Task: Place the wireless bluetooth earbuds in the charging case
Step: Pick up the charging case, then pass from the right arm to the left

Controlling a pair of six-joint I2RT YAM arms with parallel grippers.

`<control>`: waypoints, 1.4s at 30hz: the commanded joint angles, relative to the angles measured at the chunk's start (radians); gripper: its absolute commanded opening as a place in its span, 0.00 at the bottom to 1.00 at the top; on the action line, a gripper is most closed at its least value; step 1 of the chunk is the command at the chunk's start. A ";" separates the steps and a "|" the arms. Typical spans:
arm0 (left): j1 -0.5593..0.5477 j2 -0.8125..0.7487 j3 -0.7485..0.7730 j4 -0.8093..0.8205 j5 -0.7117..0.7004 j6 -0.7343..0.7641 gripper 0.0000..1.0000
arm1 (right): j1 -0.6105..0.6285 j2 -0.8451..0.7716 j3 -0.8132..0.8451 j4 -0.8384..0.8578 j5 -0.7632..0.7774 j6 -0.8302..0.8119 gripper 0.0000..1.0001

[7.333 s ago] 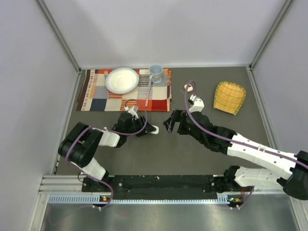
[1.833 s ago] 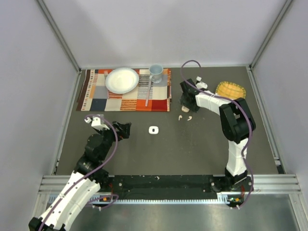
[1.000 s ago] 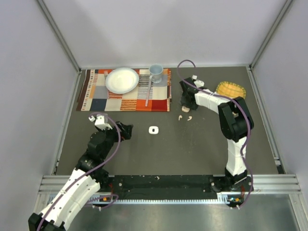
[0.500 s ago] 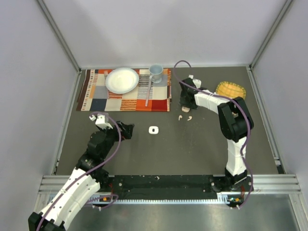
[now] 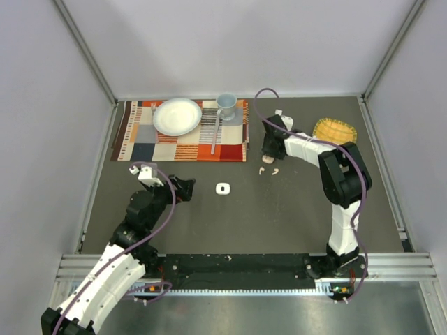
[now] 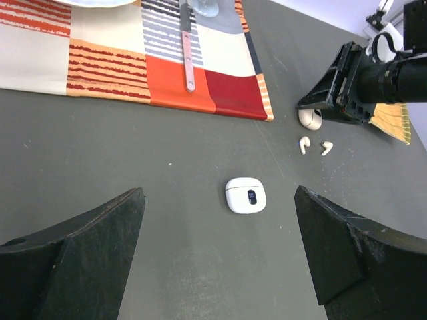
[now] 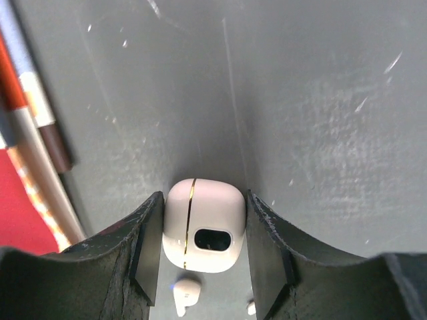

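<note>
Two small white earbuds [image 5: 261,170] [image 5: 274,170] lie side by side on the dark table; they also show in the left wrist view, earbuds [image 6: 303,144] [image 6: 326,147]. Just behind them sits a cream charging case [image 7: 203,233] with a gold seam. My right gripper [image 7: 204,200] is shut on it, one finger against each side, and one earbud [image 7: 185,293] lies just in front. A second, white case [image 5: 223,188] lies closed mid-table. My left gripper [image 6: 218,200] hangs open to its left, nothing between the fingers.
A striped placemat [image 5: 140,143] at the back left carries a white plate [image 5: 177,116], a blue cup [image 5: 225,105] and a knife [image 5: 215,136]. A yellow cloth lies at the back right, close to the right arm.
The right gripper's jaws have narrowed onto the cream case. The left arm has lifted away from the white case, and its gripper has opened.
</note>
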 commanded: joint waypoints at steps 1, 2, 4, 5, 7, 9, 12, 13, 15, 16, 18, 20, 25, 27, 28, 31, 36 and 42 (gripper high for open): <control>0.004 -0.038 0.005 0.088 0.018 -0.005 0.99 | 0.008 -0.151 -0.076 0.085 -0.129 0.092 0.00; 0.004 -0.046 -0.003 0.117 0.026 -0.005 0.99 | 0.008 -0.208 -0.102 0.118 -0.196 0.130 0.00; 0.004 -0.066 -0.027 0.148 0.050 -0.004 0.99 | 0.010 -0.277 -0.184 0.205 -0.255 0.190 0.00; 0.004 -0.073 -0.035 0.175 0.056 -0.005 0.99 | 0.011 -0.339 -0.219 0.240 -0.314 0.269 0.00; 0.004 -0.093 -0.057 0.204 0.066 -0.016 0.99 | 0.028 -0.400 -0.343 0.400 -0.368 0.352 0.00; 0.004 -0.104 -0.083 0.270 0.085 -0.013 0.99 | 0.054 -0.488 -0.462 0.542 -0.388 0.475 0.00; 0.003 -0.098 -0.119 0.377 0.156 -0.014 0.99 | 0.126 -0.588 -0.565 0.625 -0.315 0.604 0.00; 0.003 -0.095 -0.129 0.410 0.180 -0.027 0.99 | 0.175 -0.608 -0.583 0.658 -0.295 0.630 0.00; 0.001 -0.074 -0.152 0.464 0.211 -0.039 0.99 | 0.234 -0.645 -0.619 0.684 -0.197 0.705 0.00; 0.001 -0.064 -0.158 0.522 0.237 -0.044 0.99 | 0.282 -0.670 -0.630 0.716 -0.148 0.727 0.00; -0.005 -0.029 -0.162 0.559 0.257 -0.044 0.99 | 0.333 -0.688 -0.652 0.751 -0.109 0.784 0.00; -0.020 0.008 -0.152 0.585 0.285 -0.034 0.99 | 0.396 -0.707 -0.664 0.782 -0.050 0.834 0.00; -0.084 0.052 -0.150 0.626 0.271 0.010 0.99 | 0.488 -0.721 -0.650 0.761 0.087 0.884 0.00; -0.106 0.057 -0.150 0.646 0.259 0.025 0.99 | 0.513 -0.710 -0.639 0.759 0.096 0.891 0.00; -0.130 0.062 -0.152 0.675 0.260 0.038 0.99 | 0.516 -0.702 -0.633 0.762 0.093 0.902 0.00; -0.186 0.083 -0.150 0.697 0.201 0.059 0.99 | 0.534 -0.687 -0.635 0.808 0.078 0.919 0.00; -0.235 0.138 -0.164 0.787 0.129 0.064 0.98 | 0.565 -0.668 -0.624 0.837 0.061 0.940 0.00; -0.261 0.174 -0.179 0.852 0.060 0.065 0.96 | 0.597 -0.658 -0.615 0.857 0.058 0.954 0.00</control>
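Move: The right hand already pinches the charging case just above the table; the open left gripper it is bound for hangs about 28 cm to its left, 19 cm back and 13 cm higher. Two earbuds lie 5 cm nearer the base, one 2 cm left and one 2 cm right. From the left hand, the charging case is 19 cm ahead, 28 cm right, 13 cm down; the white case is 5 cm ahead, 12 cm right, 15 cm down. Hands converge: the right lifts its pinched charging case 19 cm, swinging back-left; the open left comes right. ##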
